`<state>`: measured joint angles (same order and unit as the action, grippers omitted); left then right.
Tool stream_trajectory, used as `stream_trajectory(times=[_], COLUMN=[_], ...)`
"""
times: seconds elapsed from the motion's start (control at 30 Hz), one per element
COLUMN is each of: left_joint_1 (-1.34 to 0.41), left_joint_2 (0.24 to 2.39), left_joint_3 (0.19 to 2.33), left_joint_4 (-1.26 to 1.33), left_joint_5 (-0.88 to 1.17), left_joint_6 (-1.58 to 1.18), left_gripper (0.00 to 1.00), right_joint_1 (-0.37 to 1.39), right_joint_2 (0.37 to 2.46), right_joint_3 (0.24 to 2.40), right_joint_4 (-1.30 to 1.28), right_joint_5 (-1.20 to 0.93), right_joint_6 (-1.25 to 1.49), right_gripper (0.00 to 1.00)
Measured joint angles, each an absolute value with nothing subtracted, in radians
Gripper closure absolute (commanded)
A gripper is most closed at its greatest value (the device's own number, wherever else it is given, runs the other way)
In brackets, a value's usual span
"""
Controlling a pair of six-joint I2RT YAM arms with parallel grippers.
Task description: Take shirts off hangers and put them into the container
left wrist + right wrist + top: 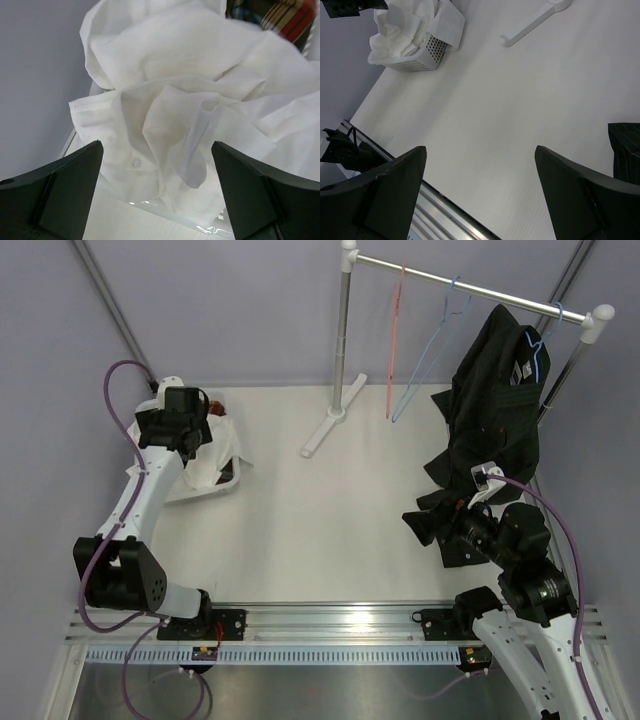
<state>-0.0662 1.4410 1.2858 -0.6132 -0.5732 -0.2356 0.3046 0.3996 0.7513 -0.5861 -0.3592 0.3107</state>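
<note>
The white shirt [200,100] lies crumpled in the white lattice container [427,52] at the table's far left, spilling over its rim. A bit of the plaid shirt [285,15] shows beneath it. My left gripper [156,150] hovers just above the white shirt, open, with nothing between its fingers. The black shirt [495,390] hangs on a light blue hanger [540,345] at the rail's right end, its hem reaching the table. A pink-red hanger [393,340] and another light blue hanger [430,355] hang bare. My right gripper [480,150] is open over bare table, left of the black shirt's hem [625,150].
The chrome rail [470,285] with white ends spans the back right on two poles. Its white foot [330,425] lies on the table at centre back. An aluminium rail [330,620] runs along the near edge.
</note>
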Motion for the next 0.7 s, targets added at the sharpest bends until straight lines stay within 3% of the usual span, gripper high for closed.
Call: stream_trajectory(times=[0.17, 0.33, 0.47, 0.7], left_joint_1=[-0.164, -0.430, -0.604, -0.624], left_joint_2=[1.380, 1.384, 1.533, 1.836], left_joint_3=[1.293, 1.295, 1.356, 1.390], left_joint_4=[-0.651, -0.662, -0.657, -0.663], left_joint_5=[-0.626, -0.691, -0.810, -0.986], left_joint_6=[-0.233, -0.235, -0.150, 0.109], left_gripper=[0.01, 0.01, 0.01, 0.01], right_joint_1=[0.305, 0.305, 0.305, 0.305], right_joint_2=[0.400, 0.402, 0.402, 0.398], right_joint_3=[0.751, 0.751, 0.751, 0.751], right_joint_4=[-0.586, -0.572, -0.569, -0.569], right_joint_5=[-0.360, -0.360, -0.361, -0.361], right_joint_6=[0.311, 0.311, 0.311, 0.311], right_gripper=[0.00, 0.00, 0.01, 0.01])
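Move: Under the left hand, some 16 cm down, lies the middle of the basket with the heaped white shirt. The shirt's loose flap, hanging over the basket's right side, is about level with that hand fore and aft, 13 cm to its right and 15 cm below; the plaid shirt peeks out about 9 cm ahead, 3 cm right and 15 cm below. From the right hand, the flap lies about 21 cm ahead, 39 cm left and 20 cm lower. Swinging about 17 cm to its right off the basket's middle, the left hand first rises slightly, then sinks some 9 cm towards the white shirt's overhanging flap, easing back left by a centimetre. Along the way it rolls about 50 degrees, left side up, with the fingers still pointing forward, left and down; they stay wide open and no contact can be seen. ##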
